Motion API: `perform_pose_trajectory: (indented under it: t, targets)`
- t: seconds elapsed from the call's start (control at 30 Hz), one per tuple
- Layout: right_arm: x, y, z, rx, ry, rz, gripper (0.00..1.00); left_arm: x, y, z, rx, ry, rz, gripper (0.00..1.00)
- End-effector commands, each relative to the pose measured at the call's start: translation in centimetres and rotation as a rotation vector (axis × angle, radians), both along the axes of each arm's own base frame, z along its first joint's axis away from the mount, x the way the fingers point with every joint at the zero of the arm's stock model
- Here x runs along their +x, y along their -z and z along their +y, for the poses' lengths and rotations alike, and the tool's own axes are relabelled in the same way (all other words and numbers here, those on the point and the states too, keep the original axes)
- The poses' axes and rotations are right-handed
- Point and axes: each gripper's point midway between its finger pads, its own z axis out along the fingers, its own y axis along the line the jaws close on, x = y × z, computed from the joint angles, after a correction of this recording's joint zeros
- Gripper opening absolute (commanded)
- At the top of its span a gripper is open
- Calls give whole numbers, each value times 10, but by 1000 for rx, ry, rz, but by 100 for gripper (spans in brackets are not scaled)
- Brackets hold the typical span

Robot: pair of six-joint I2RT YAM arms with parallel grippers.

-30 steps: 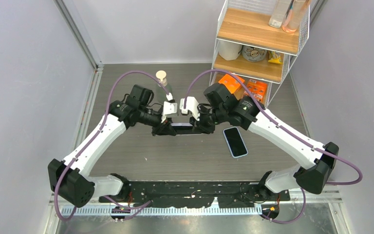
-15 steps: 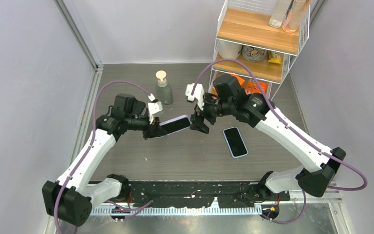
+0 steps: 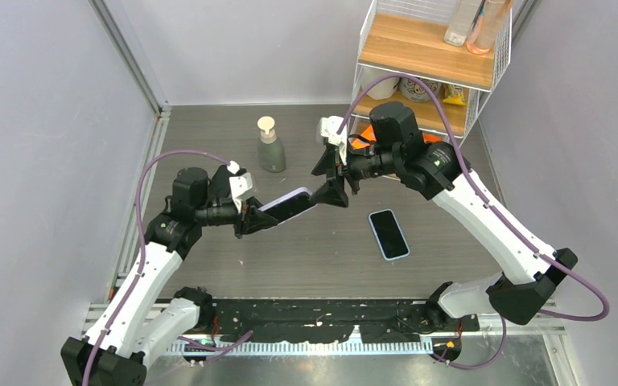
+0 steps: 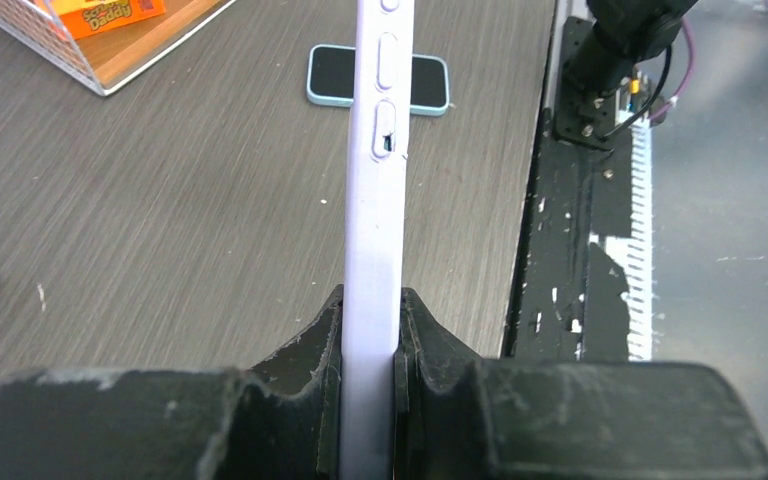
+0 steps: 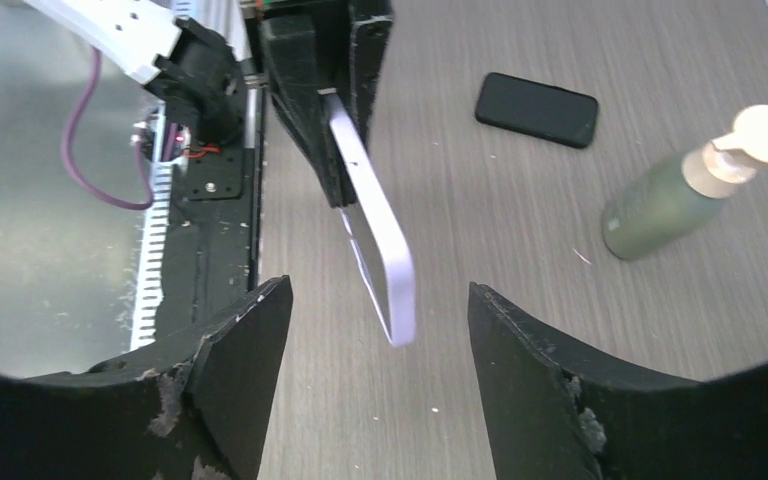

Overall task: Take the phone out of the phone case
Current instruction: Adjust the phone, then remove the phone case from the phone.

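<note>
A lavender phone case [image 3: 288, 205] hangs above the table, tilted, with my left gripper [image 3: 249, 219] shut on its near end. The left wrist view shows it edge-on [image 4: 372, 190] between the closed jaws of the left gripper [image 4: 370, 300]. A dark face shows inside the rim from above; I cannot tell whether the phone sits in it. My right gripper [image 3: 330, 181] stands open at the free end. In the right wrist view the phone case tip [image 5: 398, 300] lies between the spread fingers of the right gripper [image 5: 378, 288], touching neither.
A phone in a light-blue case [image 3: 389, 233] lies flat on the table right of centre. A black phone [image 5: 537, 109] lies beyond the left gripper. A green soap bottle [image 3: 271, 149] stands at the back. A wire shelf [image 3: 426, 64] with boxes stands at the back right.
My right gripper has opened, let go of the case's end and moved up. The left arm has pulled left with the case, which now tilts.
</note>
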Motion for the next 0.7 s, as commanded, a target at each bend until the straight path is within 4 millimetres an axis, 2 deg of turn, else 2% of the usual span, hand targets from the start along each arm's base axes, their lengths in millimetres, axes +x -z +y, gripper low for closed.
perform_pose_trajectory:
  t: [0.0,0.23,0.43,0.5,0.57,0.63,0.67]
  targets:
    - [-14,-17,13,70,-104,38,69,-1,-34,-9,-96,51,-70,0]
    - [-6,-2,25,50,-122,89,64,-4,-33,-12,-102,58,-37,0]
    - [-2,3,32,43,-133,110,57,-6,-31,-15,-92,68,-29,0]
    - [-3,5,34,43,-143,125,50,-6,-29,-15,-85,67,-31,0]
    - [-4,7,35,41,-156,142,39,-5,-27,-15,-75,63,-41,0]
    - [-6,9,36,38,-167,158,22,-3,-25,-15,-65,57,-52,0]
    - [-8,10,36,38,-176,167,11,-2,-25,-15,-58,51,-61,0]
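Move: The cased phone is already pinched at one end in the left hand; its middle is about 5 cm to the right and 2 cm ahead of that hand, roughly level. From the open right hand, that middle is some 8 cm left, 3 cm back and 4 cm below. The green pump bottle stands about 13 cm left and 10 cm ahead of the right hand, and the blue-cased phone lies some 20 cm right and 12 cm back of it, both well below. The right fingers shut on the free end of the cased phone, pinching it front and back after the hand has come about 3 cm left and 3 cm down onto it, the wrist turning some 10 degrees. They narrow slowly on the way in and close quickly at the end. The left hand keeps its grip on the other end, with only a drift of about 1 cm. ##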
